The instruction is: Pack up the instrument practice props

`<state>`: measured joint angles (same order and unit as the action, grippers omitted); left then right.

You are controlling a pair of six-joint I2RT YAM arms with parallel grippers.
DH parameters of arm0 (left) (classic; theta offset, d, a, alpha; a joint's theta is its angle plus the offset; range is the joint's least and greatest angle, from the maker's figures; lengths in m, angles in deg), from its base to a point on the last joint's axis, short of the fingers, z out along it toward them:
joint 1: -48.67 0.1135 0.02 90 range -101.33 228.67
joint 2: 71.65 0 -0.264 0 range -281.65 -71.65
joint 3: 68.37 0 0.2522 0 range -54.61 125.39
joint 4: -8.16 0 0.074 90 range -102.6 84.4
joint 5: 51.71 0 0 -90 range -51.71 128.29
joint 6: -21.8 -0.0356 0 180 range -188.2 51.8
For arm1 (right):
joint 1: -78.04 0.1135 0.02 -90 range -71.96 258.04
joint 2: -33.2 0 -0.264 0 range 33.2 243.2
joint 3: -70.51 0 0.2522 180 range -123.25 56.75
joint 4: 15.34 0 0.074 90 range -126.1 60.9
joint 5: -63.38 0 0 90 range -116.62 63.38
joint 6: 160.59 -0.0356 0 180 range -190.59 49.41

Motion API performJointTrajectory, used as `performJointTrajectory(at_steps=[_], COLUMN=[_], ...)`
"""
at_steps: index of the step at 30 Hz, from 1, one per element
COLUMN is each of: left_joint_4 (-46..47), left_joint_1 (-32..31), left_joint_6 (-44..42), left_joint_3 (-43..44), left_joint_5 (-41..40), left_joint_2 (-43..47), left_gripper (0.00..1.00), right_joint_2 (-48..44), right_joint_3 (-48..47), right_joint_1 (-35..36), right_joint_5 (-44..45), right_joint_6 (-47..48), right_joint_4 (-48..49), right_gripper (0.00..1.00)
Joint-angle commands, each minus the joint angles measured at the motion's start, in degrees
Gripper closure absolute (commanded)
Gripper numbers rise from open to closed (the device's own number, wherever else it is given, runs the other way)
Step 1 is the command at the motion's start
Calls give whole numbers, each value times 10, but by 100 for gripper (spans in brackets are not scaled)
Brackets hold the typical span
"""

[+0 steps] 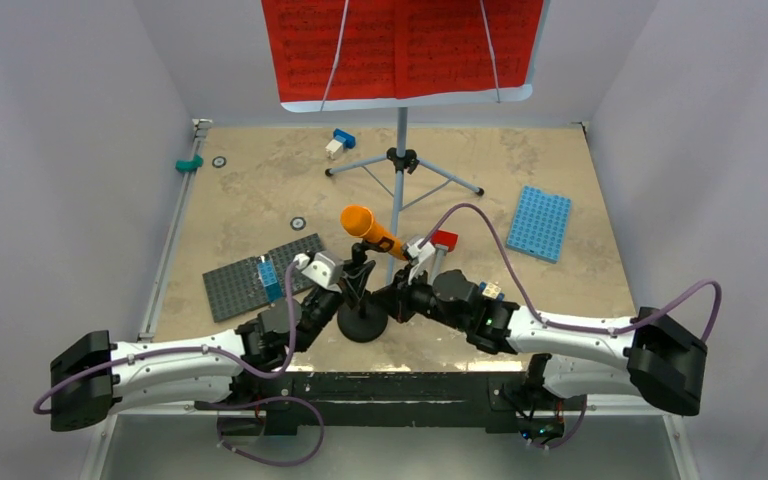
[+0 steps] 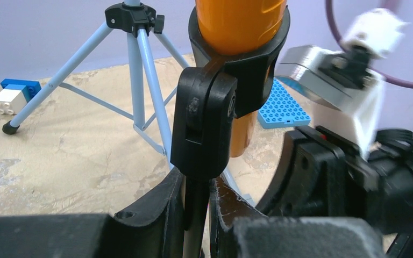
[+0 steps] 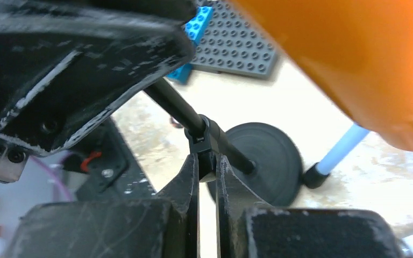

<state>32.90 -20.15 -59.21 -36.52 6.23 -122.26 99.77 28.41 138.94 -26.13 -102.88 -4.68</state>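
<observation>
The small black mic stand stands at the near middle of the table, its clip holding the tilted orange toy microphone. My left gripper is shut on the stand's thin post just under the clip. My right gripper is shut on a collar of the same post, lower down, with the round base behind it. The orange microphone fills the upper right of the right wrist view. Behind it all stands the pale-blue music stand on its tripod, carrying the red sheet-music pages.
A grey studded plate with a blue brick lies at the left, a blue studded plate at the right. A red-headed toy hammer sits near my right wrist. A blue-and-white brick lies at the back. Walls close three sides.
</observation>
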Motion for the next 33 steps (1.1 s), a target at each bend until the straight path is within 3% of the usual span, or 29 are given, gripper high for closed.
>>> performJointTrajectory(at_steps=[1, 10, 16, 24, 26, 27, 29, 31, 33], left_joint_4=[-104, -65, -54, -62, -67, -69, -74, -78, -80], left_joint_1=[-17, -18, -18, -18, -18, -18, -18, -18, -18], left_joint_6=[94, 114, 117, 120, 122, 122, 123, 122, 119], left_joint_3=[-19, -57, -71, -80, -82, -83, -86, -88, -88], left_joint_5=[41, 50, 54, 53, 53, 53, 51, 47, 46], left_joint_2=[-46, -42, -35, -16, -12, -8, 1, 10, 16], left_gripper=[100, 100, 100, 100, 100, 100, 100, 100, 100], right_joint_2=[4, 64, 128, 188, 183, 172, 132, 100, 81], right_joint_3=[-25, -45, -43, -56, -62, -72, -90, -94, -105], right_joint_1=[86, 213, 275, 305, 305, 305, 302, 300, 300], right_joint_5=[232, 425, 530, 587, 592, 587, 571, 556, 547], right_joint_6=[170, 374, 499, 592, 562, 515, 415, 357, 317], right_joint_4=[-77, -66, -4, 46, 36, -6, -104, -149, -195], right_gripper=[100, 100, 100, 100, 100, 91, 53, 26, 17])
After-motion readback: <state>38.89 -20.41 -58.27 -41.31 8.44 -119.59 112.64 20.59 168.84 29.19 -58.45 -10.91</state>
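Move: The right fingers are already shut on the knob of the mic stand's pole clamp, right at the hand point. The stand's round base lies about 14 cm below, 1 cm ahead and 2 cm left; the orange microphone is some 14 cm above and 3 cm ahead, level sideways; the music stand's leg foot is about 5 cm ahead, 4 cm right and 15 cm down. From the left hand, holding the pole higher up, the knob lies roughly 7 cm below and 2 cm right, level fore and aft. Keep the right fingers pinched on the knob and roll that wrist about 60 degrees counter-clockwise as seen from behind the hand, letting it ease back some 1.5 cm. Then open wide and draw off to the right and down by a centimetre or two, while the left gripper keeps its hold on the pole. ##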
